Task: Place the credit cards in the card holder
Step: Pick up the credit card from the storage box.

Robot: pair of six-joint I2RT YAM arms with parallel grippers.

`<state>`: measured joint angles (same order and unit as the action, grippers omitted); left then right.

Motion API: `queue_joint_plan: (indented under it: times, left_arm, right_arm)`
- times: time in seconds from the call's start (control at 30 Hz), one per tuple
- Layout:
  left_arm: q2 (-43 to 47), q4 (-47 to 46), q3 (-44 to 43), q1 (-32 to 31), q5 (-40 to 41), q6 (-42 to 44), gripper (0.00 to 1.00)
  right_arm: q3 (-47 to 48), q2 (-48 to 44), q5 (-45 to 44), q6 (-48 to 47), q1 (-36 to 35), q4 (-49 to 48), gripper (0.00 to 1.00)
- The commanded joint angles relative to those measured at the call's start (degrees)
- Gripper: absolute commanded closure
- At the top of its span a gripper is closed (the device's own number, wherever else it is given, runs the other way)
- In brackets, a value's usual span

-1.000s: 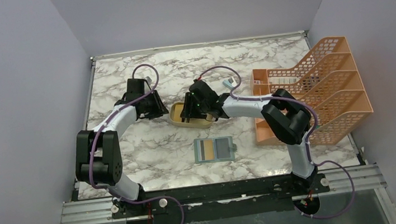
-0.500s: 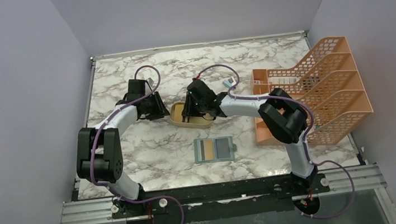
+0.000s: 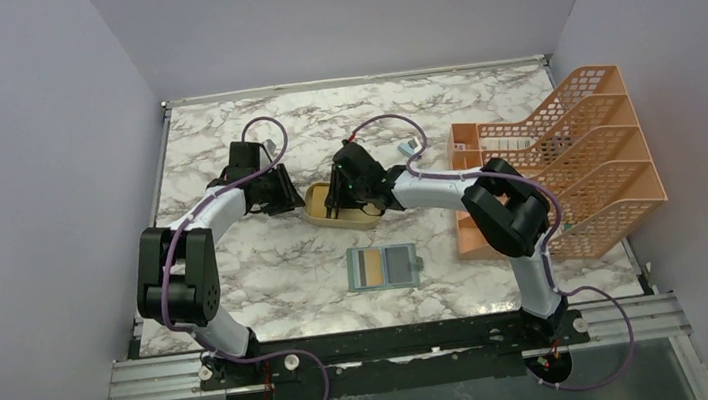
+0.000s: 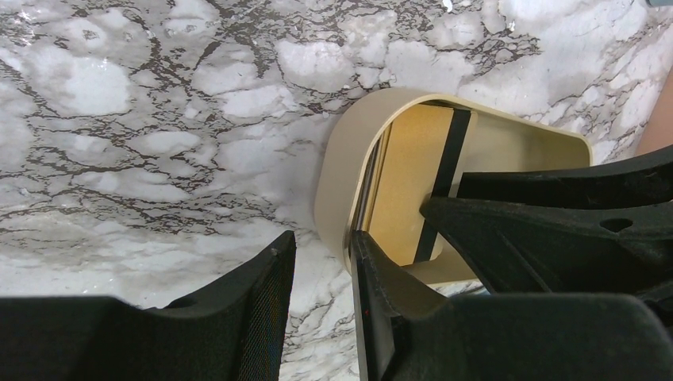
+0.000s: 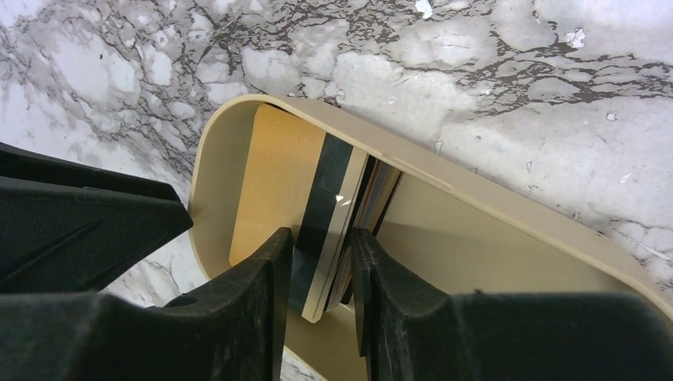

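Several credit cards (image 5: 337, 218) stand on edge in the tan oval dish (image 3: 319, 206), a tan one with a black stripe (image 4: 405, 182) at the front. My right gripper (image 5: 317, 238) reaches down into the dish (image 5: 508, 238) and is still part open around the stack, one finger on each side. At the dish's left end my left gripper (image 4: 321, 238) is part open around the end wall (image 4: 337, 190), one finger outside and one inside. From above, both grippers (image 3: 288, 202) (image 3: 345, 204) meet at the dish. The card holder (image 3: 383, 266) lies open nearer the arms' bases, a tan card (image 3: 370, 268) in its left pocket.
An orange mesh file rack (image 3: 568, 166) fills the right side of the marble table (image 3: 267, 270). A small blue-and-white gadget (image 3: 412, 148) lies behind my right forearm. Purple walls close in the table on three sides.
My right gripper's fingers have closed in on the cards in the dish. Both arms have barely shifted and the card holder has stayed put.
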<state>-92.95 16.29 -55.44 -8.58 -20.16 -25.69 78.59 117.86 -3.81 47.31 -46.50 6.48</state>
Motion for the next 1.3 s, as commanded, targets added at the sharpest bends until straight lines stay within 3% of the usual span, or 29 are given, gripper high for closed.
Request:
queue_joint_plan:
  times: [0.0,0.13,0.27,0.33,0.57,0.8,0.93,1.27]
  left_arm:
    - [-0.65,-0.55,-0.04,0.32,-2.12,0.91,0.65]
    - [-0.92,-0.47,-0.11,0.30,-2.44,0.97,0.66]
    - [-0.84,-0.39,-0.28,0.32,-2.39,1.01,0.65]
    - [-0.83,-0.35,-0.25,0.30,-2.32,1.08,0.66]
    - [-1.10,-0.34,-0.24,0.32,-2.20,1.08,0.66]
    - [-1.10,-0.36,-0.11,0.27,-2.62,1.18,0.66]
    - [-0.93,-0.30,-0.11,0.32,-2.63,1.25,0.66]
    - [1.15,1.46,-0.80,0.32,-0.85,-0.54,0.65]
  right_arm:
    - [-0.74,-1.36,-4.85,-2.13,-0.24,2.52,0.69]
    - [-1.24,-1.76,-5.30,-2.39,-0.25,2.09,0.73]
    - [-0.43,-1.58,-6.53,-2.75,-0.26,3.69,0.62]
    - [-0.67,-1.79,-6.80,-2.90,-0.26,3.72,0.62]
    - [-1.92,-2.44,-6.09,-3.71,-0.10,2.35,0.73]
    - [-1.87,-3.11,-6.03,-4.61,0.40,2.97,0.75]
    - [-2.44,-4.34,-4.97,-5.10,0.36,2.03,0.86]
    - [-4.43,-8.40,7.32,-4.07,1.00,-3.71,0.99]
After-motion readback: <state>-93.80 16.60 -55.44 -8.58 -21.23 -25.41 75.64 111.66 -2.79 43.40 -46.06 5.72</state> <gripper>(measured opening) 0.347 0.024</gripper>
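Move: The top gold credit card leans in the left end of the storage box, its middle about 2 cm left and 1 cm ahead of the right gripper, roughly 1 cm lower; the open fingers already stand at its striped edge. The box's middle is some 2 cm right and 1 cm back, the card holder about 9 cm right and 13 cm back, both a few cm lower. From the left gripper, the card lies about 5 cm right, level fore-and-aft, 2 cm below. Ease the right gripper about 1.5 cm to the right inside the storage box, working the fingers open and shut slightly, then close them fully to pinch the card by its striped edge. Finish by lifting about 3 cm, drifting slightly back to the left. Meanwhile keep the left fingertip against the box's left end. ##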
